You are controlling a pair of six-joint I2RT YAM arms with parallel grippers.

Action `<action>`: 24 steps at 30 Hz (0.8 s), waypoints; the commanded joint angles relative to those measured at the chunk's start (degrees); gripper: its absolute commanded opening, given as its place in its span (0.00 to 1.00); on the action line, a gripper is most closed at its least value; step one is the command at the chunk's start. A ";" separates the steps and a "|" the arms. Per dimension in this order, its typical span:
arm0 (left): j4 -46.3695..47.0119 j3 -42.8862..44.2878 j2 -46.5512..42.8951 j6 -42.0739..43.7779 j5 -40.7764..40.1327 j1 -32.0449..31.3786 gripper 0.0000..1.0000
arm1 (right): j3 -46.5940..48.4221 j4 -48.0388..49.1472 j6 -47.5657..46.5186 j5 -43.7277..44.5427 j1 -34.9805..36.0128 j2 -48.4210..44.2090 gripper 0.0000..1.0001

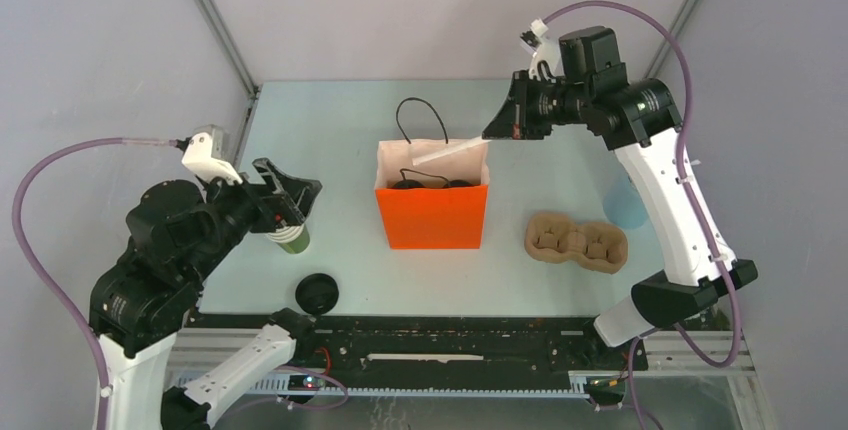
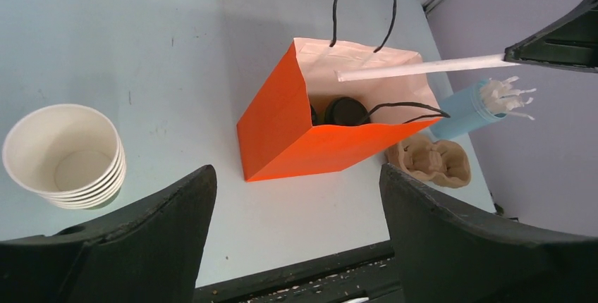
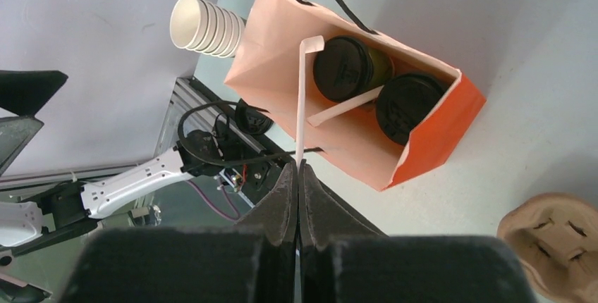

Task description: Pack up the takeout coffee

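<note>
An orange paper bag (image 1: 432, 218) stands open mid-table. Inside it are two takeout coffee cups with black lids (image 3: 343, 68) (image 3: 409, 106), and a white straw (image 3: 345, 108) lies across them. My right gripper (image 3: 299, 165) hovers to the right of and above the bag (image 3: 444, 123), shut on a second long white straw (image 3: 302, 99) whose far end reaches over the bag's mouth (image 1: 450, 153). My left gripper (image 1: 298, 198) is open and empty at the left, over a lidless stack of cups (image 1: 291, 238). In the left wrist view its fingers (image 2: 169, 225) frame bare table before the bag (image 2: 282, 141).
A loose black lid lies near the front edge on the left. A brown pulp cup carrier (image 1: 577, 240) sits right of the bag. A blue holder with straws (image 2: 465, 109) stands at the far right. The nested cup stack (image 2: 63, 155) is left of the bag.
</note>
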 commanded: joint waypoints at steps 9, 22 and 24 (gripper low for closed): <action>0.67 -0.95 -2.23 -8.01 1.89 -0.24 0.90 | 12.64 -1.85 2.58 19.26 8.24 10.97 0.30; 2.03 -1.61 -2.52 -11.50 4.73 -0.24 0.89 | 5.91 2.37 0.99 19.79 7.47 0.11 0.49; 2.03 -1.38 -1.84 -11.48 5.75 -0.24 0.89 | 3.04 3.32 1.27 19.96 7.42 -2.65 0.49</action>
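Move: The right hand holds a long white stick; the orange bag's middle lies about 11 cm to its left, 4 cm ahead and some 26 cm below, the open mouth roughly 15 cm below. The cardboard cup tray is about 23 cm to the hand's right, level with it and some 35 cm down. From the idle left hand the bag is about 22 cm to the right, 15 cm ahead and 26 cm below. Right hand dips about 6 cm forward-left, opens halfway to free the stick over the bag, then retreats up. ##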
